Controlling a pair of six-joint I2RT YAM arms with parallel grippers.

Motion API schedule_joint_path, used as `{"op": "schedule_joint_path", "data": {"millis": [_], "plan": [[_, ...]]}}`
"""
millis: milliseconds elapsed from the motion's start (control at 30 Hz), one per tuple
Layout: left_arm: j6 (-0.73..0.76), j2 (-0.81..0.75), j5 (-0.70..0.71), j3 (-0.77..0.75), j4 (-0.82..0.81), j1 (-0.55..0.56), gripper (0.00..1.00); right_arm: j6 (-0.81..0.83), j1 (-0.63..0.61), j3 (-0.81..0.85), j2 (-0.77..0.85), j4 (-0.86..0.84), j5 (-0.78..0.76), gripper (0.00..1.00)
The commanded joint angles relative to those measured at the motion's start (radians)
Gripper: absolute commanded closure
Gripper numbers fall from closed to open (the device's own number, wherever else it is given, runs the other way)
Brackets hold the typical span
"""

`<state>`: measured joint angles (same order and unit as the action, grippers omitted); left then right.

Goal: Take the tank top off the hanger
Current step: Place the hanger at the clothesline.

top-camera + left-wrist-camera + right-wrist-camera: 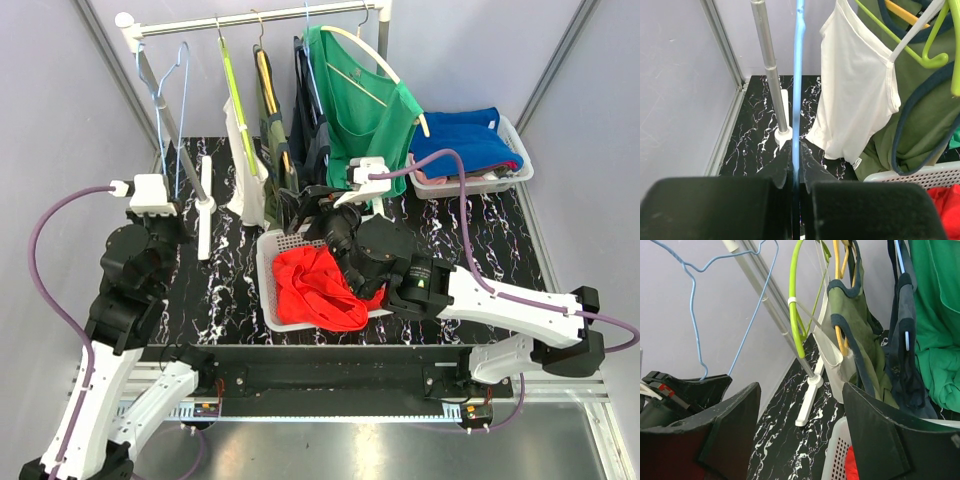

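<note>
A bare light-blue wire hanger (160, 125) hangs at the left end of the rail. My left gripper (168, 212) is shut on its lower part; in the left wrist view the blue wire (798, 75) runs straight down between the closed fingers (796, 145). A crumpled red tank top (315, 285) lies in the white basket (268, 290) at the table's middle. My right gripper (315, 212) hovers over the basket's far edge, open and holding nothing (801, 390). The right wrist view shows the blue hanger (694, 330) at far left and the red cloth (852, 465) below.
More tops hang on the rail (250, 18): a white one (243, 170) on a lime hanger, an olive one (270, 130), a dark one and a green one (365, 110). The rack's post and white foot (205, 215) stand by the left gripper. A basket of blue cloth (465, 140) sits back right.
</note>
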<state>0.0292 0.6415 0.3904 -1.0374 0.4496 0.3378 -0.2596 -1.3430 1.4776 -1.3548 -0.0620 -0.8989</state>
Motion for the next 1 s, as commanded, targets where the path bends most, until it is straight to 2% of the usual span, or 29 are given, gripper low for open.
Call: {"op": "schedule_joint_path", "data": {"millis": [0,200,367,633,967], "plan": [[0.024,0.052,0.005,-0.030,-0.089,-0.011,1.00,-0.030,-0.007,-0.003,0.045,0.007,-0.032,0.25],[0.038,0.171,-0.025,-0.084,-0.131,-0.017,1.00,-0.043,-0.007,-0.030,0.078,0.017,-0.046,0.26],[-0.024,0.312,-0.102,-0.252,-0.015,-0.083,1.00,-0.052,-0.007,-0.042,0.100,0.036,-0.048,0.26],[-0.063,0.386,-0.156,-0.328,0.018,-0.126,1.00,-0.059,-0.007,-0.060,0.123,0.048,-0.052,0.26],[-0.130,0.524,-0.317,-0.446,0.126,-0.227,1.00,-0.090,-0.007,-0.092,0.149,0.056,-0.058,0.26]]}}
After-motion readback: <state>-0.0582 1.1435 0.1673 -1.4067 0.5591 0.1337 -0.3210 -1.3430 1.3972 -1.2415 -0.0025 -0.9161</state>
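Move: Upright in the left hand's shut fingers is the blue hanger. The clothesline's free stretch lies about 20 cm ahead of that hand, 2 cm to its right and some 28 cm above. The left post stands about 20 cm ahead and 4 cm left; the white tank top hangs some 18 cm ahead and 10 cm right, at about hand height. From the right hand, the free stretch is roughly 22 cm ahead, 21 cm left and 20 cm up. Carrying the still-gripped blue hanger forward about 10 cm, the left hand brings the hook to the clothesline between the left post and the white tank top. It dips slightly, rises about 3 cm, then sinks some 2 cm at the end, tipping down about 15 degrees overall. The right hand, open and empty, draws some 3 cm to its right. ##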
